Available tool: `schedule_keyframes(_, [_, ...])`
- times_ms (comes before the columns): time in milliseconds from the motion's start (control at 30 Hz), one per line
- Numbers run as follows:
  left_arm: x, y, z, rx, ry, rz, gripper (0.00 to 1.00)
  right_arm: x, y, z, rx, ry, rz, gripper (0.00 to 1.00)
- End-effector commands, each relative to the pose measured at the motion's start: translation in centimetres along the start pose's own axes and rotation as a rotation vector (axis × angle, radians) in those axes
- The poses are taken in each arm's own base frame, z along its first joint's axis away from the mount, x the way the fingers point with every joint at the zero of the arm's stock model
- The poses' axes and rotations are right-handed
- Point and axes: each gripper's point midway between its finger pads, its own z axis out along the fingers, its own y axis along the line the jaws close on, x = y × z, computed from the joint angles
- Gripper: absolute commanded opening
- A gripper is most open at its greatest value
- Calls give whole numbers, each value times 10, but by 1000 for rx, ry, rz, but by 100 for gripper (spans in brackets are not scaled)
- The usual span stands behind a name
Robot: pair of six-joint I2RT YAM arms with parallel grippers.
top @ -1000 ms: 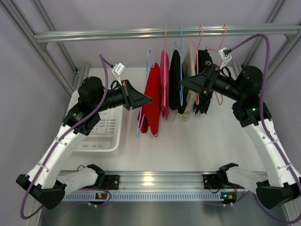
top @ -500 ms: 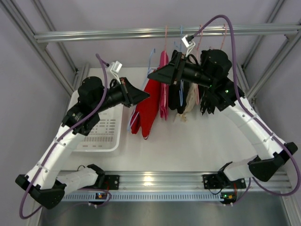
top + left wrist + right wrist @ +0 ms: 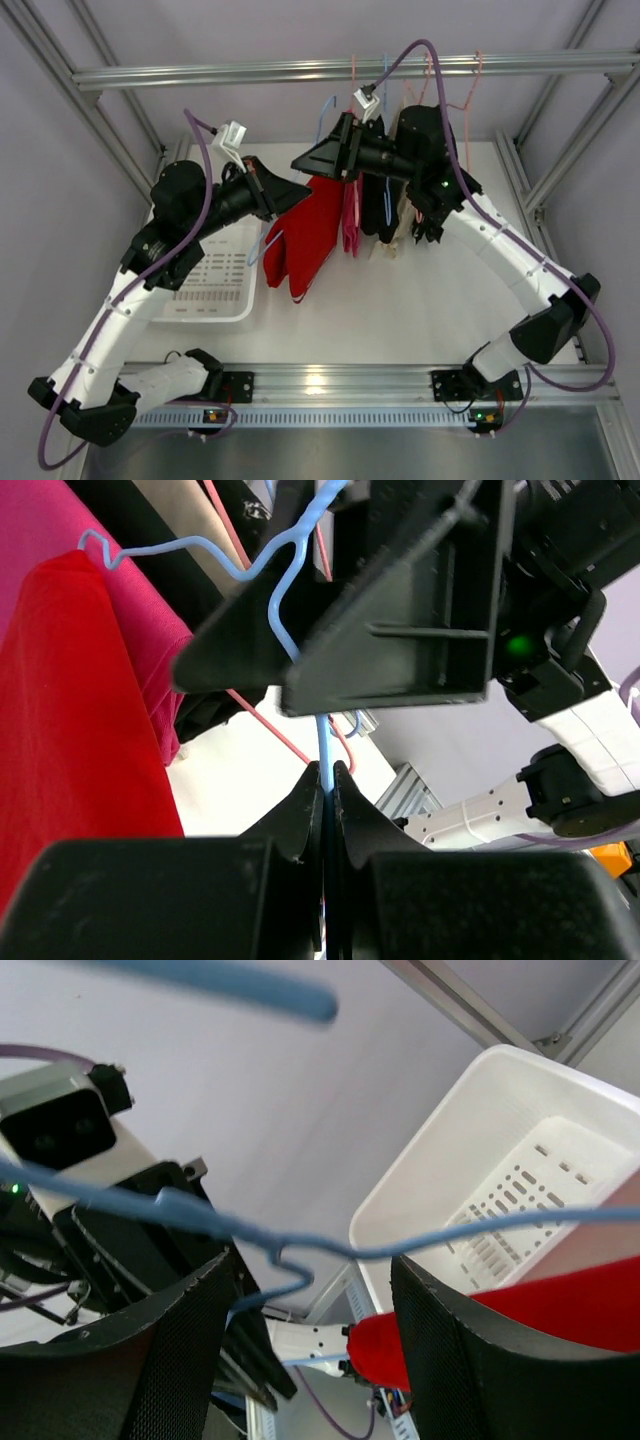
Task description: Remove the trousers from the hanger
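Note:
The red trousers [image 3: 300, 240] hang over the light-blue wire hanger [image 3: 326, 108], left of the other garments. My left gripper [image 3: 303, 193] is shut on the hanger's wire; in the left wrist view the jaws [image 3: 328, 772] pinch the blue wire, with the trousers [image 3: 70, 740] at the left. My right gripper [image 3: 299, 165] is open just above the left one, at the hanger's upper part. In the right wrist view the blue wire [image 3: 300, 1245] crosses between the open fingers [image 3: 190, 1360], touching neither, with the trousers [image 3: 560, 1305] low at the right.
A pink garment [image 3: 351, 215], a black one [image 3: 372, 200], a beige one [image 3: 405, 215] and another black one [image 3: 432, 225] hang on their hangers from the rail [image 3: 250, 72]. A white basket [image 3: 215, 285] sits on the table at the left.
My right arm has swung left across the hanging garments to the blue hanger. My left gripper has turned the hanger and the trousers a little, still beside the pink garment.

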Motion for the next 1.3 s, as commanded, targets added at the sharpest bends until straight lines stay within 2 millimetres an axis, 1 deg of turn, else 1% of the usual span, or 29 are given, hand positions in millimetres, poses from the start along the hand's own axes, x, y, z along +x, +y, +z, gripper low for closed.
schedule_keyframes(0, [-54, -61, -31, 188, -224, 140, 0, -13, 38, 16, -105, -32, -19, 63])
schedule_keyframes(67, [-52, -61, -34, 190, -221, 147, 0, -11, 48, 27, -134, -20, -18, 62])
schedule_keyframes(100, [-50, -60, -34, 189, -217, 146, 0, -5, 47, 35, -137, -3, -8, 61])
schedule_keyframes(167, [-47, -58, -34, 187, -206, 147, 0, -7, 54, 41, -156, -5, -11, 58])
schedule_keyframes(200, [-45, -57, -34, 184, -202, 147, 0, -3, 54, 47, -162, 6, -7, 51])
schedule_keyframes(267, [-43, -54, -36, 173, -201, 159, 0, -3, 63, 50, -186, 7, -15, 42])
schedule_keyframes(333, [-43, -49, -37, 147, -207, 180, 0, 0, 70, 51, -206, 16, -22, 36])
schedule_keyframes(367, [-41, -45, -37, 131, -200, 182, 0, 1, 72, 51, -211, 15, -32, 26])
schedule_keyframes(400, [-41, -41, -37, 113, -206, 184, 1, 2, 75, 50, -217, 18, -36, 19])
schedule_keyframes(433, [-40, -38, -37, 98, -205, 197, 14, 2, 78, 47, -222, 15, -42, 15])
schedule_keyframes(500, [-41, -31, -41, 61, -221, 219, 30, 1, 85, 41, -236, 9, -67, 2])
schedule_keyframes(533, [-40, -28, -42, 46, -224, 230, 64, 1, 88, 38, -242, 10, -76, 0])
schedule_keyframes(567, [-41, -27, -49, 35, -238, 247, 85, 1, 90, 35, -247, 10, -92, 0])
schedule_keyframes(600, [-44, -21, -53, -2, -260, 272, 99, 2, 95, 29, -259, 7, -107, 0])
schedule_keyframes(633, [-46, -20, -62, -26, -280, 286, 99, 2, 102, 20, -279, 6, -134, 0])
schedule_keyframes(667, [-52, -18, -67, -48, -308, 297, 99, 4, 100, 21, -279, 14, -140, 0])
schedule_keyframes(700, [-58, -9, -73, -114, -336, 308, 99, 7, 103, 14, -290, 20, -154, 0])
schedule_keyframes(733, [-62, -6, -79, -146, -353, 312, 99, 6, 104, 10, -289, 16, -163, 0])
schedule_keyframes(767, [-67, -9, -89, -162, -377, 322, 99, 7, 103, 8, -289, 16, -172, 0])
schedule_keyframes(867, [-67, -6, -102, -199, -370, 439, 99, 5, 106, -2, -295, 9, -186, 0])
schedule_keyframes(933, [-58, 5, -105, -227, -335, 536, 99, 2, 111, -7, -309, 4, -190, 0])
schedule_keyframes(967, [-57, 8, -113, -246, -351, 566, 99, 0, 118, -10, -337, -5, -196, 0])
schedule_keyframes(1000, [-43, 25, -109, -273, -310, 620, 99, -2, 125, -13, -359, -6, -206, 0])
schedule_keyframes(1033, [-42, 29, -120, -295, -336, 656, 99, -2, 130, -16, -377, -7, -211, 0])
schedule_keyframes(1100, [-26, 45, -122, -311, -297, 766, 99, -6, 144, -22, -431, -21, -233, 0])
schedule_keyframes(1133, [-5, 63, -122, -328, -259, 792, 99, -5, 150, -25, -457, -14, -237, 0])
schedule_keyframes(1200, [14, 71, -120, -290, -232, 868, 98, -8, 163, -31, -505, -30, -259, 0])
schedule_keyframes(1233, [34, 83, -119, -274, -203, 885, 98, -8, 167, -33, -520, -30, -265, 0])
schedule_keyframes(1267, [37, 81, -118, -244, -222, 901, 98, -10, 170, -34, -530, -33, -265, 0])
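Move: Just beyond the right hand's open fingers, the neck of the blue hanger is about 3 cm to its left, 1 cm back and roughly 1 cm above. The red trousers hang some 14 cm below that hand, about level with it sideways and 1 cm ahead; the pink trousers are around 8 cm right, 7 cm farther out and 12 cm below. From the left hand, which already grips the hanger's side, the neck sits about 4 cm ahead and 4 cm up. Reaching left about 6 cm and easing back, the right hand closes its fingers on the hanger by its neck while the left keeps its pinch and gives some 2 cm to the left. Only then does the left open wide and withdraw left, about 12 cm in all, first rising 5 cm, then dropping quickly to 6 cm below its start while the wrist rolls some 45 degrees. The right keeps its grip and draws the hanger back a few centimetres. ##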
